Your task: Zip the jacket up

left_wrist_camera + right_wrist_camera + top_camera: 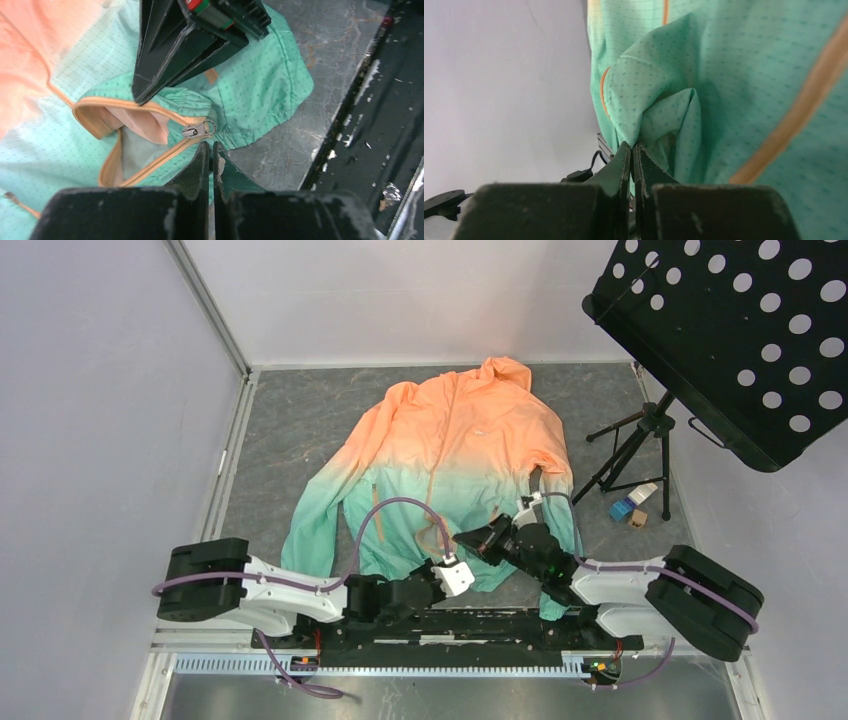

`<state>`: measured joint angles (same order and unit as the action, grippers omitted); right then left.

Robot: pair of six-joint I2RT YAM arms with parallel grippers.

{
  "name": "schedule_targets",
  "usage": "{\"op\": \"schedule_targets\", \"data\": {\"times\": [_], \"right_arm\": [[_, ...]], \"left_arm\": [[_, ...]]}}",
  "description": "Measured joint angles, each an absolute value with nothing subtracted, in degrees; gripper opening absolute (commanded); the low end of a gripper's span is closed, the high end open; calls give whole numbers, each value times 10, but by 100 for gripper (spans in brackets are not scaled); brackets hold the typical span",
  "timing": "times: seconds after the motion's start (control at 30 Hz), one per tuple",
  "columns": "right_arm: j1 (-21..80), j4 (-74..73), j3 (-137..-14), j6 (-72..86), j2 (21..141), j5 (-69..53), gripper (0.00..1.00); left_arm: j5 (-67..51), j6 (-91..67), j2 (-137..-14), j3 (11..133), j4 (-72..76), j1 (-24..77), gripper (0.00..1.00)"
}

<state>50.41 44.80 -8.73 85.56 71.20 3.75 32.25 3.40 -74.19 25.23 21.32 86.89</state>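
The jacket [450,450] lies flat on the grey table, orange above and mint green below. Its orange centre zipper is parted near the hem, and the metal slider [197,131] sits at the bottom. My left gripper [211,147] is shut, its tips at the hem just below the slider, with no cloth visibly pinched; seen from above, the left gripper [458,570] is at the jacket's bottom edge. My right gripper [634,146] is shut on a fold of the green jacket [659,90] cloth and lifts it. From above, the right gripper [465,538] is beside the zipper; the right fingers [165,55] show over the opening.
A black perforated music stand [720,330] on a tripod [630,450] overhangs the back right. Small coloured blocks [630,508] lie by its foot. A black rail [450,625] runs along the near edge, close in front of the hem. White walls close in the left and back.
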Motion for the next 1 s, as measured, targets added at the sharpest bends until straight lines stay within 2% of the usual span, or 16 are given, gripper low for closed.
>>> {"op": "schedule_targets", "data": {"times": [0.13, 0.27, 0.37, 0.43, 0.47, 0.63, 0.87, 1.0], "right_arm": [[498, 423, -71, 845, 684, 68, 22], [486, 420, -70, 824, 660, 97, 39], [486, 423, -52, 783, 640, 95, 54], [483, 416, -42, 721, 616, 90, 67], [480, 406, -44, 676, 603, 87, 70], [464, 309, -112, 403, 545, 64, 81], [461, 209, -165, 79, 448, 11, 90], [461, 180, -159, -37, 393, -25, 88]], "left_arm": [[276, 18, -729, 214, 235, 875, 2], [227, 11, -703, 164, 235, 893, 2], [216, 8, -691, 161, 229, 893, 2], [209, 7, -684, 161, 229, 893, 2], [204, 7, -681, 160, 231, 893, 2], [194, 7, -663, 147, 240, 893, 2], [194, -7, -640, 144, 228, 893, 2], [199, -14, -599, 139, 209, 893, 2]]}}
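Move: Between the left fingertips is the closed bottom of the zip, with the slider only about 1 cm ahead of them; the near edge of the grey floor is some 9 cm back from that hand and about 5 cm lower. The right fingers still pinch a fold of the right front panel right at their tips. From the right hand, the slider lies about 6 cm back and barely below, while the right pocket zip is some 3 cm ahead and 7 cm to the right, 4 cm down. Pulling the bottom of the zip back towards the near floor edge, the left hand keeps its pinch, travels about 5 cm back, dips some 4 cm, then eases up a little and drifts left. Meanwhile the right fingers open wide and let go of the panel; that hand shifts right, then rises about 8 cm clear of the jacket, its wrist rolling nearly 90 degrees. ##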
